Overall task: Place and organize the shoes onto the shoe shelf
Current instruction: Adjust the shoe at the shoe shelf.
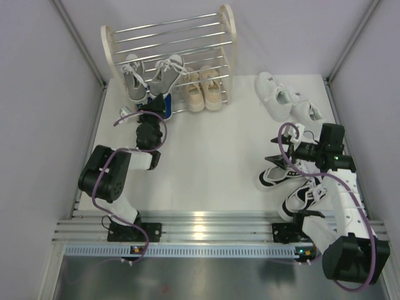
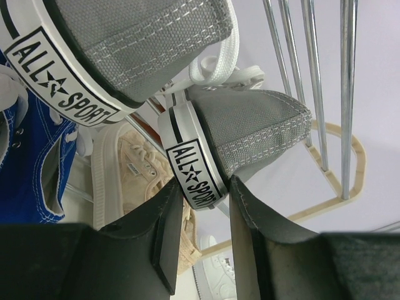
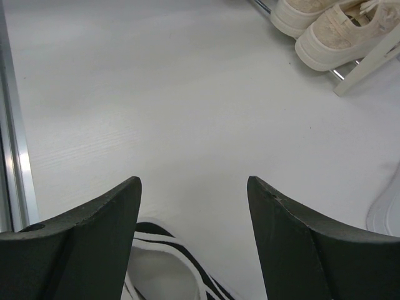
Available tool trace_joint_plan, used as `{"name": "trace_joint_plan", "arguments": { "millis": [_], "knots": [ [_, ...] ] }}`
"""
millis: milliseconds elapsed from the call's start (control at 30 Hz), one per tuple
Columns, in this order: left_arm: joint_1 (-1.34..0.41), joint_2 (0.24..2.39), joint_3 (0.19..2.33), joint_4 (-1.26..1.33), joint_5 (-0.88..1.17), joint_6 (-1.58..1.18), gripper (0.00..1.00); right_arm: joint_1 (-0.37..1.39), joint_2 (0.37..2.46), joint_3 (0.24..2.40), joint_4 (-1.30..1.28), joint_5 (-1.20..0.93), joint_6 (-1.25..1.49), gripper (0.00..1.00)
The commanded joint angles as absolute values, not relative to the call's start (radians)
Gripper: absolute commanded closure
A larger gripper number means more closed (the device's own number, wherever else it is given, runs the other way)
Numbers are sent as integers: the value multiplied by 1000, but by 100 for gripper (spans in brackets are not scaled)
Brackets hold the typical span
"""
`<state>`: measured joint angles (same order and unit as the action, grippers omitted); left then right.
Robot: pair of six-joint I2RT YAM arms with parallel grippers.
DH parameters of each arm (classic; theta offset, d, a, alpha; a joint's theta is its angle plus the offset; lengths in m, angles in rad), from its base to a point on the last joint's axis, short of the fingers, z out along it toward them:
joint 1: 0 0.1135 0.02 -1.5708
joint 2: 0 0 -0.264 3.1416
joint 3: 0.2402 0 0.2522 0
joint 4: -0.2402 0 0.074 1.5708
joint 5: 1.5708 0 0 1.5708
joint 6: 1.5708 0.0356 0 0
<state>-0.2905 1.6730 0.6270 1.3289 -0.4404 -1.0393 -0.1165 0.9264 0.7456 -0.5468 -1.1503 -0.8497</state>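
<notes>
The shoe shelf stands at the back. Two grey shoes lie on a rod tier, and a beige pair sits lower down. My left gripper is shut on the heel of the right-hand grey shoe, its fingers pinching the "ALL SPORT" heel band. A blue shoe lies beside it. My right gripper hangs open over the heel end of a black-and-white shoe, not touching it. The other black-and-white shoe lies nearer the arm's base.
A white pair lies on the table right of the shelf. Chrome rods and the cream side panel are close to the held shoe. Grey walls close in both sides, and a metal rail runs along the near edge.
</notes>
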Motion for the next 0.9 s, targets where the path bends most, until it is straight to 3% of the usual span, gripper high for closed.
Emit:
{"name": "trace_joint_plan", "arguments": {
  "millis": [0,267,367,400,467,500,600,633,867],
  "knots": [
    [-287,1715,652,1694,-457,-994,100,-133,933,758,-548,-1207,-882,31],
    [-365,1798,663,1690,-439,-1031,97,-133,933,758,-549,-1203,-887,31],
    [-383,1812,655,1690,-440,-1067,84,-135,931,758,-549,-1201,-885,31],
    [-385,1813,652,1692,-436,-1077,71,-135,931,758,-549,-1200,-887,31],
    [-385,1807,635,1690,-434,-1088,61,-135,933,758,-551,-1201,-885,31],
    [-385,1801,627,1690,-434,-1088,47,-135,934,758,-551,-1201,-885,31],
    [-385,1776,609,1689,-430,-1074,32,-135,936,758,-549,-1201,-887,31],
    [-385,1766,606,1689,-423,-1066,22,-135,936,758,-551,-1200,-888,31],
    [-383,1775,640,1689,-417,-1055,19,-137,936,759,-551,-1198,-888,31]
  ]
}}
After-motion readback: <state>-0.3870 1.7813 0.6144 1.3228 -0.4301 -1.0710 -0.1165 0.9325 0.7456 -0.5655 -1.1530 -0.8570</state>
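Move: The left hand already has the heel of the right-hand grey shoe; that shoe's middle lies about 7 cm ahead, 4 cm to the right and 3 cm above. The other grey shoe is some 8 cm to the left, 6 cm ahead and 3 cm higher, the blue shoes about 2 cm ahead, 3 cm left and 12 cm below, and the nearer beige shoe 5 cm ahead, 12 cm right and 12 cm below. From the right hand, the held shoe is roughly 26 cm ahead, 36 cm left and 7 cm higher. Still pinching the grey shoe's heel, the left hand swings it about 5 cm to the right, away from the other grey shoe, while easing down some 2 cm. The fingers then open wide and let go, and the hand sinks another 3 cm clear below the heel, tipping slightly downward before stopping. ##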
